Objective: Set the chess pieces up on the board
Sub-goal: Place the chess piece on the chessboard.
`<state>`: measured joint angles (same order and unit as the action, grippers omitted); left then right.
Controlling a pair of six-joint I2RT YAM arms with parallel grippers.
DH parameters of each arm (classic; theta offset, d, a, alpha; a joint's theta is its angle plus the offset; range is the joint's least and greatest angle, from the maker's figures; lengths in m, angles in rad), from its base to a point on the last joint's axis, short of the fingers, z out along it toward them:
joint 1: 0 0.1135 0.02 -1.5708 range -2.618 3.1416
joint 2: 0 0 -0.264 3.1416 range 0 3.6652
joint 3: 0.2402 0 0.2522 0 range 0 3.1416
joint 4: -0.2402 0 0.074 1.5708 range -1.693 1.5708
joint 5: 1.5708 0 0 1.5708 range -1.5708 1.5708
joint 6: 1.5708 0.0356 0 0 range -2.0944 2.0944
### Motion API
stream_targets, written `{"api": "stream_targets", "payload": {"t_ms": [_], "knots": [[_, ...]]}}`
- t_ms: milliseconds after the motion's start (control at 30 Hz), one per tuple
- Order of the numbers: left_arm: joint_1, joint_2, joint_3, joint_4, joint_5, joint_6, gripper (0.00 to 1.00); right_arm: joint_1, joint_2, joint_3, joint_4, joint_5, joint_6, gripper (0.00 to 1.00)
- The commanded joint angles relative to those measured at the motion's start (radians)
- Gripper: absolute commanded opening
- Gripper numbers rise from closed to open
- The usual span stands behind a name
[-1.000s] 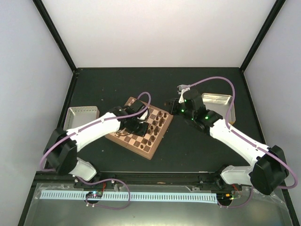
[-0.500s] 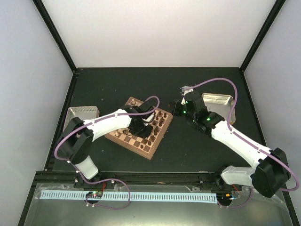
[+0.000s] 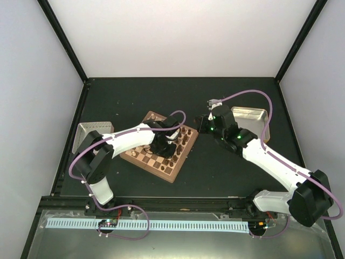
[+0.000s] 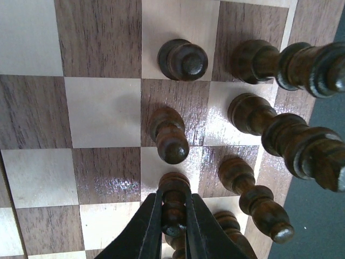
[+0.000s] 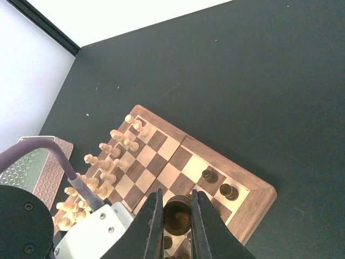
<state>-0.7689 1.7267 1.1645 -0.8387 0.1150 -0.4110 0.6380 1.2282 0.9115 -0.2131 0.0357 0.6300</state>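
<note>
The board (image 3: 144,157) lies tilted at mid table. Dark chess pieces (image 3: 182,139) crowd its right side, and pale ones (image 5: 105,156) line the left side in the right wrist view. My left gripper (image 3: 166,144) is low over the board's right half. It is shut on a dark pawn (image 4: 173,200) that stands among other dark pieces (image 4: 168,135) on the squares (image 4: 102,112). My right gripper (image 3: 200,124) hovers off the board's right corner, shut on a dark piece (image 5: 178,216) whose round base faces the camera. Below it, two dark pieces (image 5: 228,191) stand at the board's corner (image 5: 253,202).
A metal tray (image 3: 95,130) sits left of the board. A second tray (image 3: 249,115) lies at the right, behind my right arm. The left arm's white wrist (image 5: 94,233) and its purple cable (image 5: 51,152) hang over the board in the right wrist view. Black frame rails edge the mat.
My left gripper has slid to the right over the board with its pawn, and that arm's elbow has swung inward. The right gripper has drifted slightly right, still holding its piece.
</note>
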Motion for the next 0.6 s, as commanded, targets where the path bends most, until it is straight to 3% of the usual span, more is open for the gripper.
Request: {"api": "stream_targets", "payload": {"t_ms": [0,367,567], "knots": [[-0.009,0.016,0.039,-0.024,0.003,0.017,0.09,-0.006,-0.028,-0.012,0.006,0.021,-0.006,0.05],[-0.009,-0.005,0.051,-0.027,0.018,0.015,0.32,-0.005,-0.043,-0.013,0.001,0.02,-0.007,0.05],[0.011,-0.09,0.039,0.004,0.019,-0.012,0.38,-0.005,-0.051,-0.011,-0.002,-0.007,-0.018,0.05]]}}
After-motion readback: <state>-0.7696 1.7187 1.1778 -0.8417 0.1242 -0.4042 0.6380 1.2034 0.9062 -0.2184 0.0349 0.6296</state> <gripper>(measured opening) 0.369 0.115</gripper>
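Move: The dark pawn still pinched in the left fingers stands about 1 cm below the hand point, on its light square. The next pawn in its row is some 2 cm ahead and 1 cm right, another about 4 cm ahead and 2 cm right. A taller dark piece stands about 1 cm back and 2 cm right. From the right hand the pinched pawn lies roughly 9 cm back, 12 cm left and 17 cm down. The pawn is held down on its square by the left hand, which settles only a few millimetres. The fingers then open by about a quarter of their range and let go of it, and the hand starts up, rising about 1 cm off its lowest point with a slight drift right and no real turn of the wrist. ##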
